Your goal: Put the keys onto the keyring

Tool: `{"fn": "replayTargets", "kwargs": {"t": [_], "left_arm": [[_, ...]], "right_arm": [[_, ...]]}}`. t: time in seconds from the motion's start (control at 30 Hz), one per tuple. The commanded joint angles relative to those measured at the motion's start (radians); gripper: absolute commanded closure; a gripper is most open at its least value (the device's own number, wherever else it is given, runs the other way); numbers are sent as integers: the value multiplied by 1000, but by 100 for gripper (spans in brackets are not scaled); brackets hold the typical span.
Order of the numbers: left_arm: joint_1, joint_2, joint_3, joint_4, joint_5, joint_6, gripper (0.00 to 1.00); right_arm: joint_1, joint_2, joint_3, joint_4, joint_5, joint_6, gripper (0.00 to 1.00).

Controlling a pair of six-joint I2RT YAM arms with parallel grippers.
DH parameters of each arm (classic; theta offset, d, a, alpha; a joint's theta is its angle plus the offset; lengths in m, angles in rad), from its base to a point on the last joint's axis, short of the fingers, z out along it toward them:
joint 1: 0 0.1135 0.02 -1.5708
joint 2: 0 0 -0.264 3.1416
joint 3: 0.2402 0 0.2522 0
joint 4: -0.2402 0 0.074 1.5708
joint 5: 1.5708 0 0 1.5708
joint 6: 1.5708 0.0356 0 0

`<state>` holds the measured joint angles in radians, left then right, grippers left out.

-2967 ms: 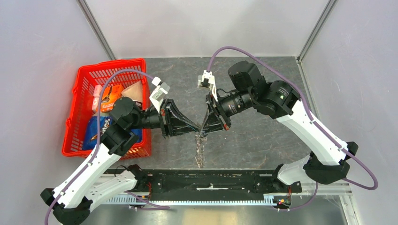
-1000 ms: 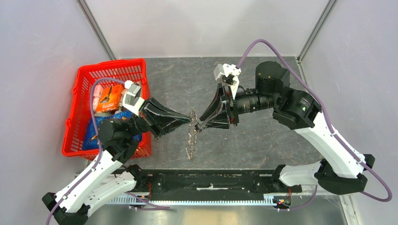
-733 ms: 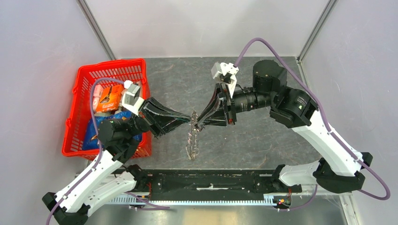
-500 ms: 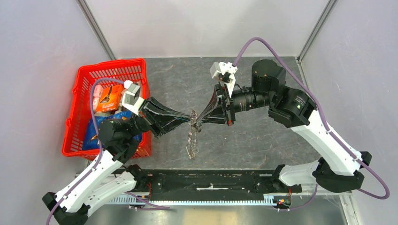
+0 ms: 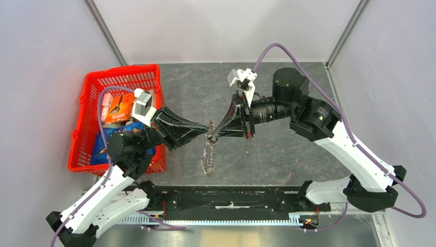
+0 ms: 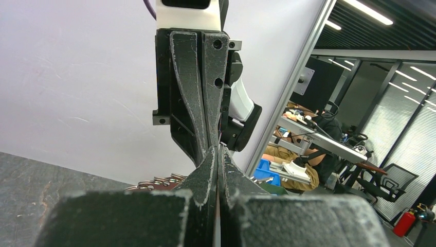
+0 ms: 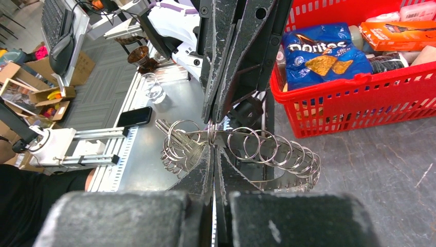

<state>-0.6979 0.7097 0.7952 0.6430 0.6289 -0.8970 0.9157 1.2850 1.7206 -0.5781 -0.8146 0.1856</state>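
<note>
The keyring is a metal band strung with many small silvery rings and hangs in the air over the table's middle. The left gripper and the right gripper meet tip to tip at its top, and both are shut on it. In the right wrist view the right gripper pinches the band of the keyring, with the left gripper's fingers coming down from above. In the left wrist view the left gripper is shut, with a few rings of the keyring beside it. The keys with a black head are hidden.
A red basket with snack packets stands at the table's left, close behind the left arm. The grey table ends at a black rail along the near edge. Light walls enclose the back and sides.
The right gripper has closed its jaws onto the keyring and shifted slightly left. The left gripper stayed shut but rose and turned, with the ring hanging from it.
</note>
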Motion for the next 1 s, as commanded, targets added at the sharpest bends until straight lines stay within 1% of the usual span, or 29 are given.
{"fn": "replayTargets", "kwargs": {"t": [0.0,0.17,0.2,0.23,0.3,0.37,0.4,0.97], "left_arm": [[-3,-11,13,86,-60,-14,98],[-4,-13,13,84,-64,-11,98],[-3,-15,13,84,-65,-10,98],[-3,-16,13,84,-64,-10,98],[-3,-16,13,84,-61,-10,98],[-3,-17,13,84,-59,-11,98],[-3,-18,13,84,-57,-11,98],[-3,-18,13,84,-52,-14,98]], "right_arm": [[9,-25,-30,56,-38,38,100],[11,-31,-34,61,-42,45,100],[11,-34,-33,62,-40,45,98],[11,-37,-30,58,-33,43,92],[11,-44,-25,54,-15,35,82],[11,-52,-17,51,-2,29,77],[11,-52,-8,45,1,27,76],[12,-7,71,49,14,22,75]]}}
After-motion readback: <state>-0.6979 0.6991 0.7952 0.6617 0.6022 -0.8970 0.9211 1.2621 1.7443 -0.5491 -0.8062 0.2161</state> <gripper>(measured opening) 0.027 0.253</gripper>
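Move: Right at the shut right fingertips, about 1 cm to their left, is the small ring that the left fingers still hold, roughly 1 cm to the left hand's right. The keys hang about 3 cm back, 1 cm left and 2 cm below the right hand. The big keyring's middle lies about 2 cm forward, 2 cm left and 5 cm below that hand. Coming free of the small ring, the right fingers first wait shut, then open to about a quarter and the hand rises some 2 cm, easing slightly back and to its right, away from the left fingertips and with almost no turn. The left hand keeps its pinch and holds the ring nearly still. ##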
